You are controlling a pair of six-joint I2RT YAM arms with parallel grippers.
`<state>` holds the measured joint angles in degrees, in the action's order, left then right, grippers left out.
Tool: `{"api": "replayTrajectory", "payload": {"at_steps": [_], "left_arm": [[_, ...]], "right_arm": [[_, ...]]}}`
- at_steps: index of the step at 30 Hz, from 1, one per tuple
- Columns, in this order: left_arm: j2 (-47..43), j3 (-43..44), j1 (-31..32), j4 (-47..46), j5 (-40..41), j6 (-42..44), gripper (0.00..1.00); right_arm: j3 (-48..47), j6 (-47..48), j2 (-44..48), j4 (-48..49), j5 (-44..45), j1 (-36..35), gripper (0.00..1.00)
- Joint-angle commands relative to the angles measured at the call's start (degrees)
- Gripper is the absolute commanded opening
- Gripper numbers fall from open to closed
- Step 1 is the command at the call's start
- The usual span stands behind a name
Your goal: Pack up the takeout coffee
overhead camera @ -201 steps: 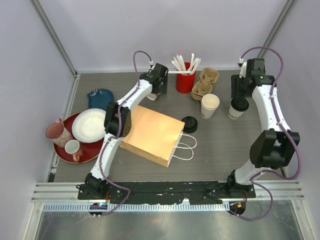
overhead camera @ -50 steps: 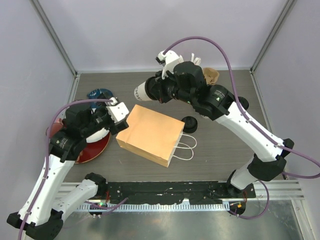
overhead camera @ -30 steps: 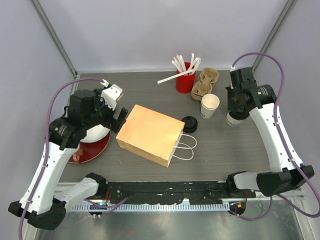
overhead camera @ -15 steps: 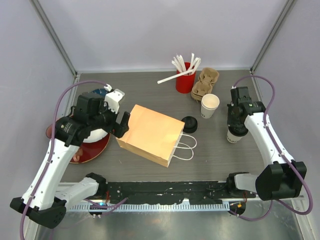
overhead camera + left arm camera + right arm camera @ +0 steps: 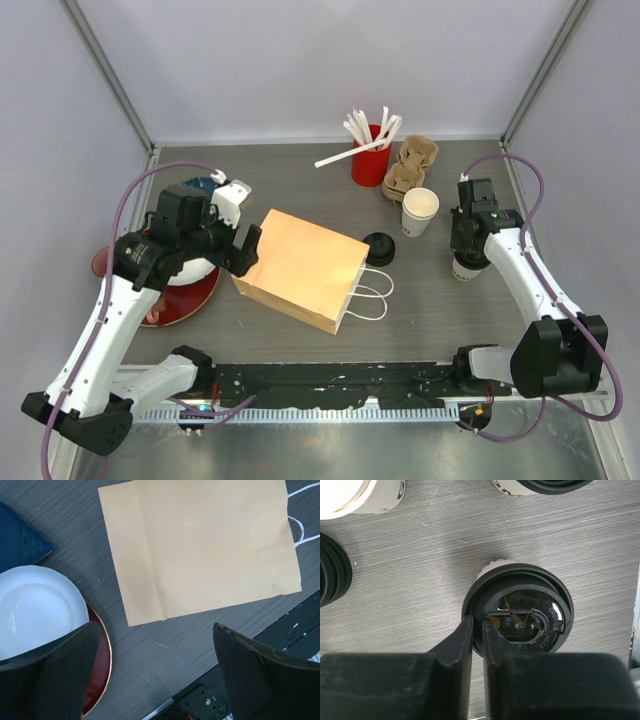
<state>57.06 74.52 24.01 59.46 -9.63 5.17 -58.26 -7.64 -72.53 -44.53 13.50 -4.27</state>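
Observation:
One takeout coffee cup point(image 5: 520, 607), white with a black sip lid, stands on the table at the right point(image 5: 460, 270). My right gripper point(image 5: 478, 630) point(image 5: 468, 258) is over it, shut on the lid's left rim, one finger outside and one inside. A second lidded cup point(image 5: 545, 485) stands just beyond it; in the top view my right arm hides it. The brown paper bag point(image 5: 305, 268) point(image 5: 200, 545) lies flat at centre, handles toward the right. My left gripper point(image 5: 243, 250) point(image 5: 165, 680) hangs open above the table by the bag's left end, holding nothing.
A lidless white cup point(image 5: 420, 210) point(image 5: 355, 495) and a stack of black lids point(image 5: 378, 248) point(image 5: 332, 570) sit between bag and coffee. Behind are a red cup of stirrers point(image 5: 370, 160) and cardboard carriers point(image 5: 410, 165). A white plate point(image 5: 35, 610), red plate point(image 5: 102, 665) and blue cloth point(image 5: 20, 540) lie at left.
My right gripper has come toward the near side with the lidded cup under it, then settled. My left gripper has risen and moved a long way toward the bag's left end.

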Motion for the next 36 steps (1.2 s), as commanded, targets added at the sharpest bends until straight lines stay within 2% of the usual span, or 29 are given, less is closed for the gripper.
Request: {"api": "replayTrajectory", "payload": {"at_steps": [1, 4, 10, 14, 17, 19, 22, 24, 27, 30, 34, 36], "left_arm": [[-0.02, 0.54, 0.16, -0.84, -0.57, 1.07, 0.98], [-0.02, 0.36, 0.25, -0.84, -0.57, 1.25, 0.99], [0.33, 0.71, 0.16, -0.93, -1.09, 1.42, 0.99], [0.68, 1.77, 0.25, -0.49, -1.01, 1.78, 0.99], [1.04, 1.94, 0.25, 0.13, -0.83, 1.51, 0.99], [1.21, 1.94, 0.25, 0.21, -0.57, 1.07, 0.98], [1.56, 1.68, 0.16, 0.22, 0.57, 0.98, 0.98], [2.0, 1.94, 0.16, 0.48, 1.19, 0.9, 0.97], [2.36, 2.21, 0.16, 1.01, 1.8, 1.07, 0.97], [2.8, 2.3, 0.25, 1.45, 2.24, 1.07, 0.96], [3.06, 2.47, 0.25, 1.45, 3.21, 2.12, 0.96], [3.67, 2.73, 0.16, 1.45, 3.56, 2.82, 0.96]], "right_arm": [[-0.88, 0.26, 0.37, 1.04, 1.44, 0.06, 0.29], [-3.08, 0.17, 0.81, -1.33, 0.92, 0.14, 0.43], [-12.2, -0.1, 2.74, -6.88, -2.24, 0.14, 0.61], [-19.95, 2.18, 3.01, -5.57, -6.89, 0.14, 0.62], [-26.36, 3.68, -0.84, -2.58, -9.97, 0.06, 0.63], [-30.76, 6.39, -5.93, 0.66, -12.51, 0.06, 0.62], [-33.92, 11.93, -13.21, 7.95, -22.44, 0.14, 0.59], [-36.56, 20.79, -17.88, 9.55, -30.93, 0.14, 0.61], [-45.15, 28.97, -27.38, 11.04, -31.68, 0.32, 0.6], [-49.82, 39.06, -34.94, 9.91, -35.1, 0.49, 0.62], [-55.54, 42.0, -43.38, 8.94, -40.29, 1.98, 0.63], [-56.78, 43.41, -46.97, 9.63, -40.04, 2.08, 0.63]]}}
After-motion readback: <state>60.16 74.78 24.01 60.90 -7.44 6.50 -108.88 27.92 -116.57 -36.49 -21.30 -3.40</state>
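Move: My right hand still has its fingers almost shut on the left edge of the lidded cup, whose middle is about 4 cm to the right and 5 lower. The cup carrier I go for lies some 31 cm ahead, 7 left and 9 below; the white paper cups stand about 14 ahead, 8 left, the other lidded cup 12 ahead, 8 right. From my left hand the carrier is roughly 38 cm ahead, 39 right and 23 lower. I open my right fingers to a bit over half, let go of the lidded cup and lift nearly straight up off its lid, then arc forward about 25 cm and somewhat left towards the cup carrier, passing high and sinking again over it. On the way the hand turns nearly 50 degrees counter-clockwise and the fingertips tip up somewhat, staying open and above the carrier. ##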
